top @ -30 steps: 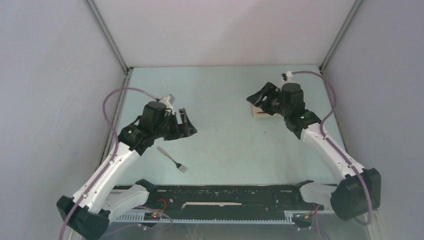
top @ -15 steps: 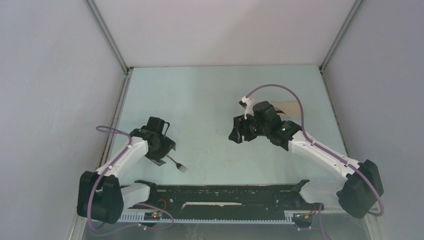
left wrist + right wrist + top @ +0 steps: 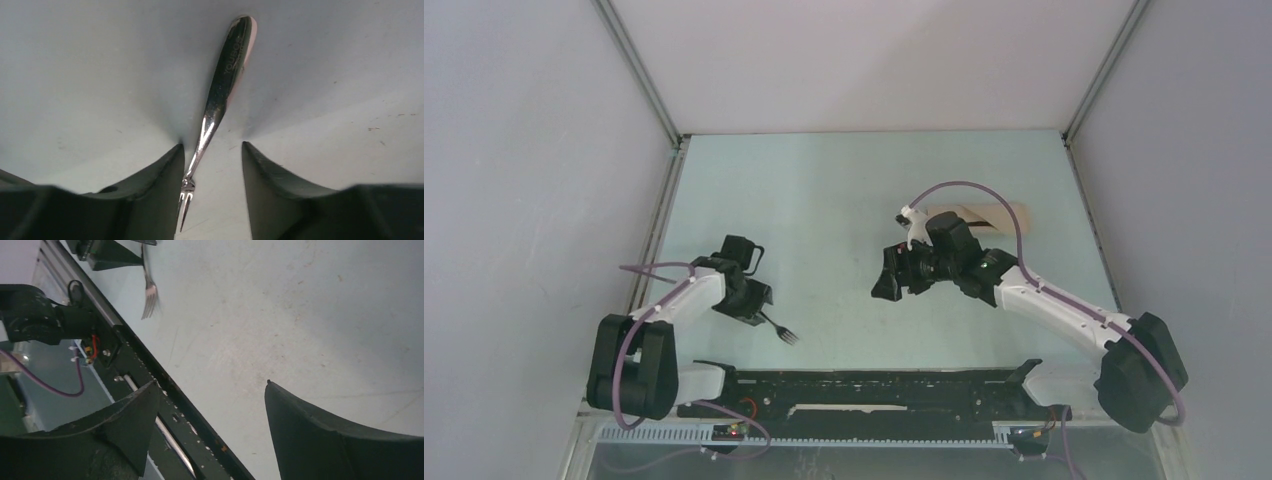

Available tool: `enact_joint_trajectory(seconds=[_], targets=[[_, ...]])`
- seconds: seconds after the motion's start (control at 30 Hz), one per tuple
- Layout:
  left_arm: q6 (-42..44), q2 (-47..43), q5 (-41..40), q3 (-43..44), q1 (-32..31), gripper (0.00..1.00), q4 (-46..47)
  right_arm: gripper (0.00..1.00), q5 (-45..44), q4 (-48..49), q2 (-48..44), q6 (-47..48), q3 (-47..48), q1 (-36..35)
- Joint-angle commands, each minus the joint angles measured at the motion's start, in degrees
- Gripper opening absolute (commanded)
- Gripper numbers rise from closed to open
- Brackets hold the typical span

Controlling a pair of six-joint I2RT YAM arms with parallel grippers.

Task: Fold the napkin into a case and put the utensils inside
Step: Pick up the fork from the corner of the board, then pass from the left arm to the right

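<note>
One of the utensils, a slim metal fork (image 3: 776, 326), lies on the table at the front left, tines toward the near edge. My left gripper (image 3: 752, 300) is down over its handle. In the left wrist view the fork (image 3: 225, 80) runs between the open fingers, its neck against the left finger (image 3: 160, 185), with a gap to the other finger; gripper (image 3: 212, 145). The napkin (image 3: 996, 216), folded into a tan strip, lies at the back right, partly hidden by my right arm. My right gripper (image 3: 886, 280) hovers mid-table, open and empty, gripper (image 3: 213, 382).
A black rail (image 3: 874, 385) runs along the near edge, in front of the arm bases. Grey walls close the table on the left, back and right. The right wrist view shows the fork's tines (image 3: 149, 297) and the rail (image 3: 165, 385).
My left gripper dropped to the table over the fork's handle and its jaws narrowed. My right gripper left the napkin, swung toward the table's middle and opened wider.
</note>
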State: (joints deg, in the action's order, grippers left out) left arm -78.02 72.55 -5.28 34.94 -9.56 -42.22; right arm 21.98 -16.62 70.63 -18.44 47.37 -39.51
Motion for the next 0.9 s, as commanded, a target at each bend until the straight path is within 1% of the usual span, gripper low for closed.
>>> enact_joint_trajectory(seconds=[0.0,0.1,0.2,0.27,0.37,0.47,0.53,0.63,0.8,0.83,0.87], targets=[[-0.82,2.25,1.62,-1.48,0.51,0.46,3.97,0.84,5.94,5.34,1.76,-5.66,0.43,0.37],[1.31,2.23,-0.1,-0.31,0.44,0.24,3.84,0.83,7.77,7.25,4.61,-9.82,0.93,0.66],[5.91,1.95,-1.46,1.9,0.45,0.01,3.24,0.81,14.89,10.0,10.06,-15.6,2.66,1.33],[10.96,1.16,-2.0,5.03,-0.81,0.0,3.4,0.81,20.67,14.98,13.94,-20.33,3.25,1.09],[19.22,-0.53,-4.23,12.02,-6.8,0.0,2.79,0.8,27.9,25.98,20.24,-27.61,3.39,-0.15],[27.08,-1.64,-3.83,18.62,-14.12,0.0,2.63,0.78,30.78,35.08,25.4,-32.83,3.48,-1.76],[31.93,-2.37,-3.6,21.67,-18.49,0.0,3.76,0.74,31.67,40.37,27.38,-34.97,3.55,-2.73],[37.15,-1.15,-5.01,26.23,-23.19,0.0,2.21,0.67,30.96,41.87,27.91,-35.69,3.52,-2.46],[42.18,1.91,-6.02,31.47,-27.16,0.0,-0.55,0.46,29.2,43.26,27.81,-36.87,3.32,-3.37],[43.02,2.39,-6.71,32.17,-27.78,0.0,-0.91,0.43,28.79,43.71,27.73,-37.42,2.93,-3.38],[43.96,2.73,-6.73,32.74,-28.27,0.0,-1.09,0.43,28.4,44.35,27.65,-38.09,2.5,-3.26]])
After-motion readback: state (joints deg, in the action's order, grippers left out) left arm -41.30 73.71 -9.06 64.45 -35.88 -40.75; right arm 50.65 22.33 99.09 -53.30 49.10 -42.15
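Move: The fork lies on the table under the left hand, its shaft already between the open fingers; its middle is about 1 cm back, 1 cm to the right and 1 cm below, tines pointing back and right. From the right hand, the same fork lies about 27 cm to the left, 2 cm back and 14 cm lower. The folded napkin lies roughly 20 cm ahead and 21 cm to the right of the right hand, also some 14 cm below. The left hand stays low while its open fingers close and pinch the fork's shaft near the middle, then lifts it about 16 cm, carrying it some 14 cm right and 7 cm forward as the wrist swings clockwise and tips the fingers up from pointing straight down. Meanwhile the right hand comes about 11 cm left towards the fork, dipping some 3 cm and partly rising again, turning its fingers to point more squarely left and less downward while they close partway, empty, beside the tines. ##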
